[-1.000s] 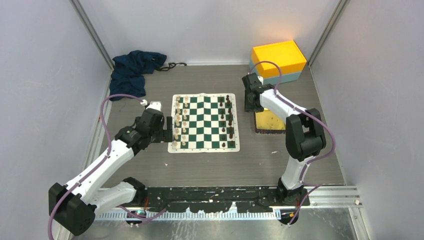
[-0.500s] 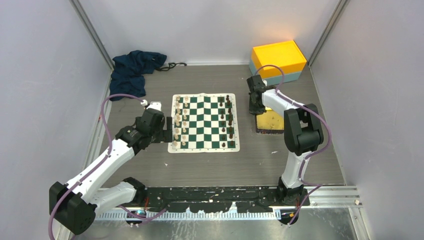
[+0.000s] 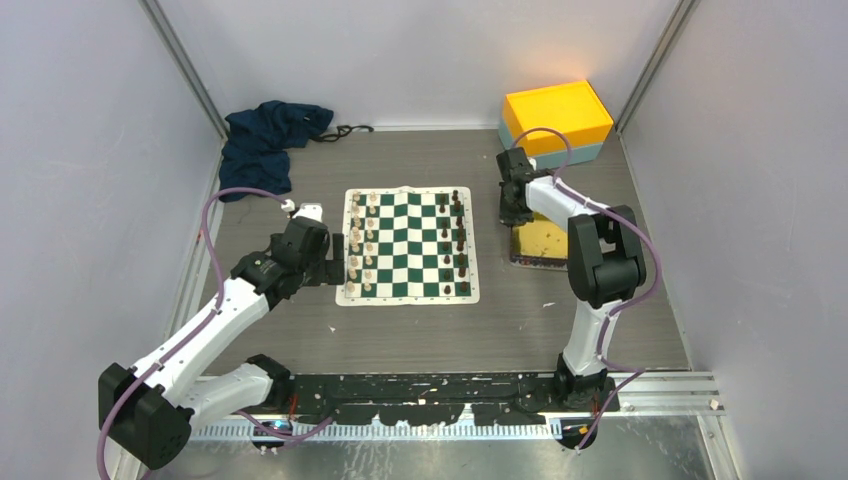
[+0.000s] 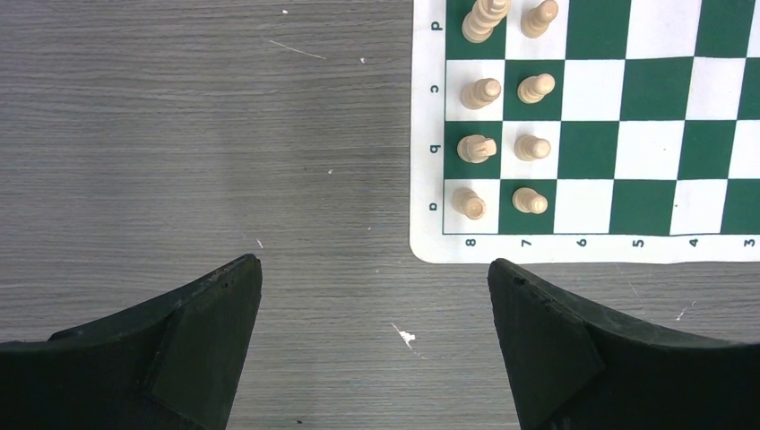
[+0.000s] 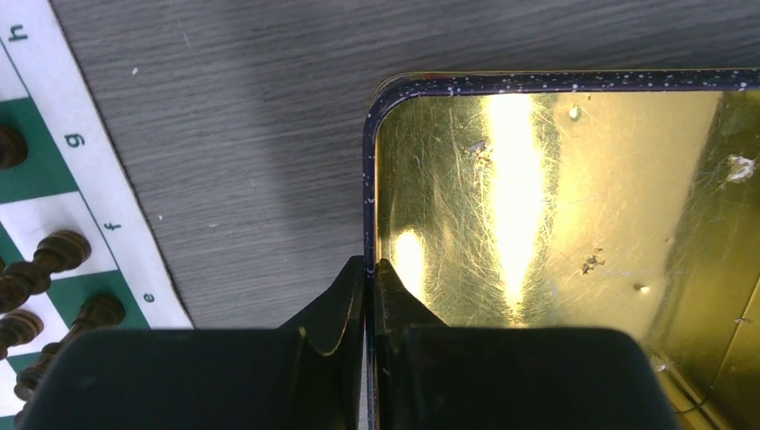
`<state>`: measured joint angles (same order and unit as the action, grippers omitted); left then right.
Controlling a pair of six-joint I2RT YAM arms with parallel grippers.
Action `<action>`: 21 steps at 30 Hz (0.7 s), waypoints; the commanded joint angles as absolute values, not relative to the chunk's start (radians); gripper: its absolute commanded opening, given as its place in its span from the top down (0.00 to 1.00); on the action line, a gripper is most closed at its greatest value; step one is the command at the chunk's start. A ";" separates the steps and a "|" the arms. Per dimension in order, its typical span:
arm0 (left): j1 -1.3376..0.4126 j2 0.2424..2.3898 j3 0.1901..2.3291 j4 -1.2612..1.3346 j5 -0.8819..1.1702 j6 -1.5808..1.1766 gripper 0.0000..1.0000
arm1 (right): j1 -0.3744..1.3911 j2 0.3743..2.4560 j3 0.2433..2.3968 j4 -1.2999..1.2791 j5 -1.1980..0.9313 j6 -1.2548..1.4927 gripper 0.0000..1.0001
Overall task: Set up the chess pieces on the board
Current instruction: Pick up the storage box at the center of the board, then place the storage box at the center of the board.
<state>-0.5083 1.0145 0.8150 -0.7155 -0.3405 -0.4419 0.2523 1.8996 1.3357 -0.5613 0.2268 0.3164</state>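
Observation:
The board lies flat mid-table. Cream chess pieces fill its two left columns and dark pieces its two right columns. In the left wrist view, cream pieces stand in two files on the board's corner. My left gripper hangs open over bare table just off that corner, holding nothing. Right of the board, my right gripper is shut on the thin dark left rim of the gold tray, one finger outside and one inside. Dark pieces show at the left of that view.
An orange and teal box stands at the back right, behind the gold tray. A dark blue cloth is bunched in the back left corner. Grey walls close the table on three sides.
My right gripper has shifted a little right onto the tray's edge and closed on its rim. The left arm and the pieces have not moved.

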 commanded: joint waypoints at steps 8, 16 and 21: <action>-0.502 1.020 0.853 -0.694 -0.370 -0.448 0.02 | 0.132 1.962 1.449 -0.518 0.261 0.223 0.95; -0.493 1.054 0.881 -0.684 -0.393 -0.434 0.02 | 0.070 2.023 1.507 -0.518 0.207 0.128 0.94; -0.476 1.061 0.893 -0.684 -0.400 -0.425 0.02 | 0.070 2.031 1.503 -0.523 0.180 0.124 0.90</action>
<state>-0.4915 1.0622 0.8459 -0.7124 -0.3710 -0.4374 0.0650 2.0159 1.4853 -0.5312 0.1997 0.1616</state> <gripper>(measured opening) 0.982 0.104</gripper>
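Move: My right hand already pinches the left rim of the storage box, the open gold tray, whose middle lies about 10 cm to my right, 3 cm back and 2 cm lower. The yellow-lidded box stands some 23 cm ahead and 13 cm to the right. The chess board's centre is roughly 31 cm left and 7 cm back. From my idle left hand the storage box lies about 14 cm ahead, 64 cm to the right and 11 cm lower. I keep my right fingers shut on the left rim and drag the storage box rightward and forward across the table, away from the chess board and towards the yellow-lidded box, about 7.5 cm right and 5 cm forward. My hand stays level, quickening and then easing off towards the end, with hardly any turn of the wrist. ##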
